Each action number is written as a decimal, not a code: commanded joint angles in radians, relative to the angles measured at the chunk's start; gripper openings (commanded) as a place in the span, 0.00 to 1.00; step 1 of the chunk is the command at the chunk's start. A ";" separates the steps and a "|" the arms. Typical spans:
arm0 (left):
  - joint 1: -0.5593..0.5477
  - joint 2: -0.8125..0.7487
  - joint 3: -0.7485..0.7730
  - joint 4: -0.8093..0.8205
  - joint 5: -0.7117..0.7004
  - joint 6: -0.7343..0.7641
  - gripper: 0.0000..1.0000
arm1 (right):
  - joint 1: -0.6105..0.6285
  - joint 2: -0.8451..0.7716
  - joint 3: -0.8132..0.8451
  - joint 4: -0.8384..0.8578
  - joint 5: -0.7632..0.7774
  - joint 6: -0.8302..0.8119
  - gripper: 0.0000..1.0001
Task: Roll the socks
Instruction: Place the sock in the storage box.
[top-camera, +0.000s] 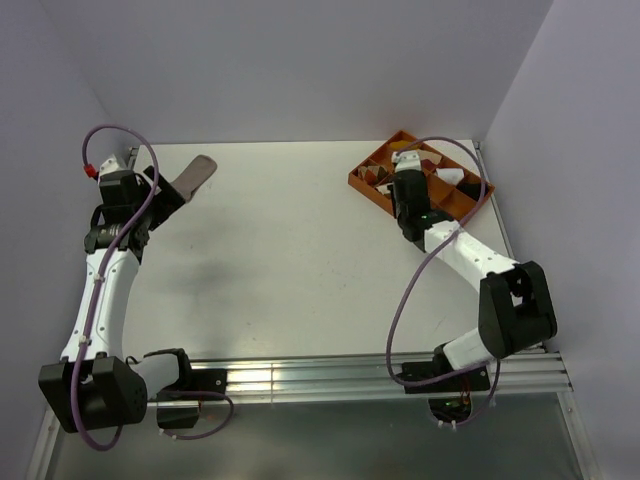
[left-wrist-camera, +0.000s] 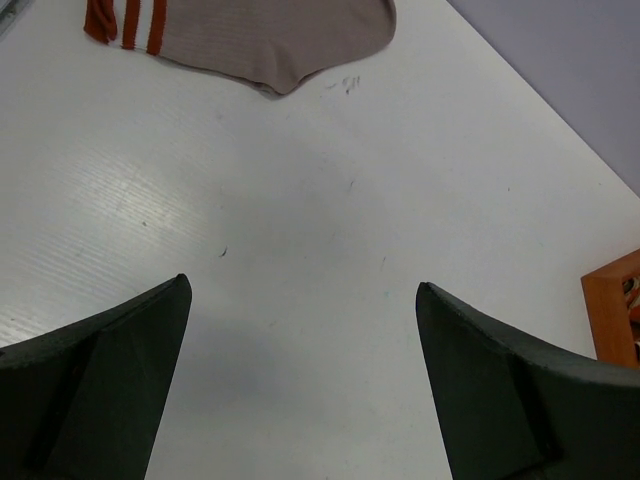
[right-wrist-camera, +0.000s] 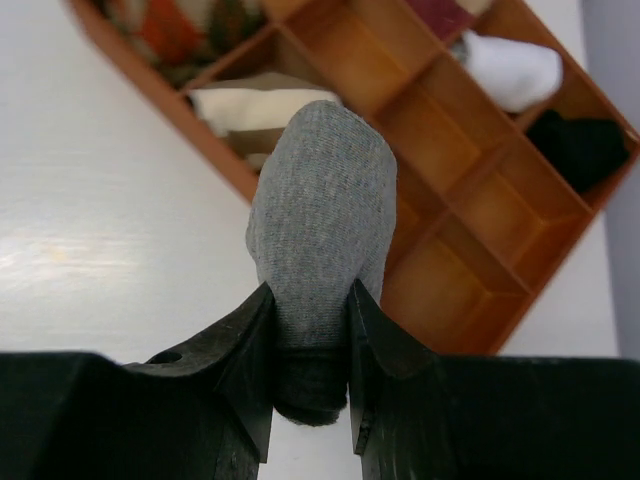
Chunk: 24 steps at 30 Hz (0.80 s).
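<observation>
The pinkish-tan sock (left-wrist-camera: 250, 40) with red and white cuff stripes lies flat on the white table at the far left (top-camera: 197, 172). My left gripper (left-wrist-camera: 302, 288) hangs open over bare table just short of it, with nothing between its fingers (top-camera: 165, 195). The grey sock (right-wrist-camera: 320, 210), bunched into a roll with its dark cuff end down between the jaws, is held by my right gripper (right-wrist-camera: 310, 290), which is shut on it. That gripper (top-camera: 406, 172) hovers over the near edge of the orange divided tray (top-camera: 372, 186).
The orange tray (right-wrist-camera: 440, 130) sits at the far right, holding a white bundle (right-wrist-camera: 515, 70), a black one (right-wrist-camera: 585, 150) and a cream one (right-wrist-camera: 250, 105); some compartments are bare. Its corner (left-wrist-camera: 615, 320) shows in the left wrist view. Walls enclose the table.
</observation>
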 joint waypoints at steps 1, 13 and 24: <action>0.000 0.003 -0.009 0.004 -0.028 0.047 1.00 | -0.094 0.026 0.071 -0.029 0.049 -0.009 0.00; -0.003 0.005 -0.015 0.008 -0.002 0.052 1.00 | -0.209 0.183 0.202 -0.055 0.083 -0.035 0.00; -0.009 0.012 -0.013 0.011 0.012 0.047 0.99 | -0.209 0.235 0.173 -0.038 0.011 -0.060 0.00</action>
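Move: The right hand already grips the rolled grey sock; the storage box's empty near-right cells lie roughly 8 cm to its right, 5 cm ahead and 13 cm below. At similar depth, the cream striped roll is about 9 cm ahead and 1 cm left, the white roll 14 cm ahead and 14 cm right, and the black roll 10 cm ahead and 19 cm right. From the idle left hand those cells are some 57 cm right, 11 cm ahead and 21 cm below. The right hand carries its sock about 9 cm right, 4 cm forward, then sinks towards the empty cells. ##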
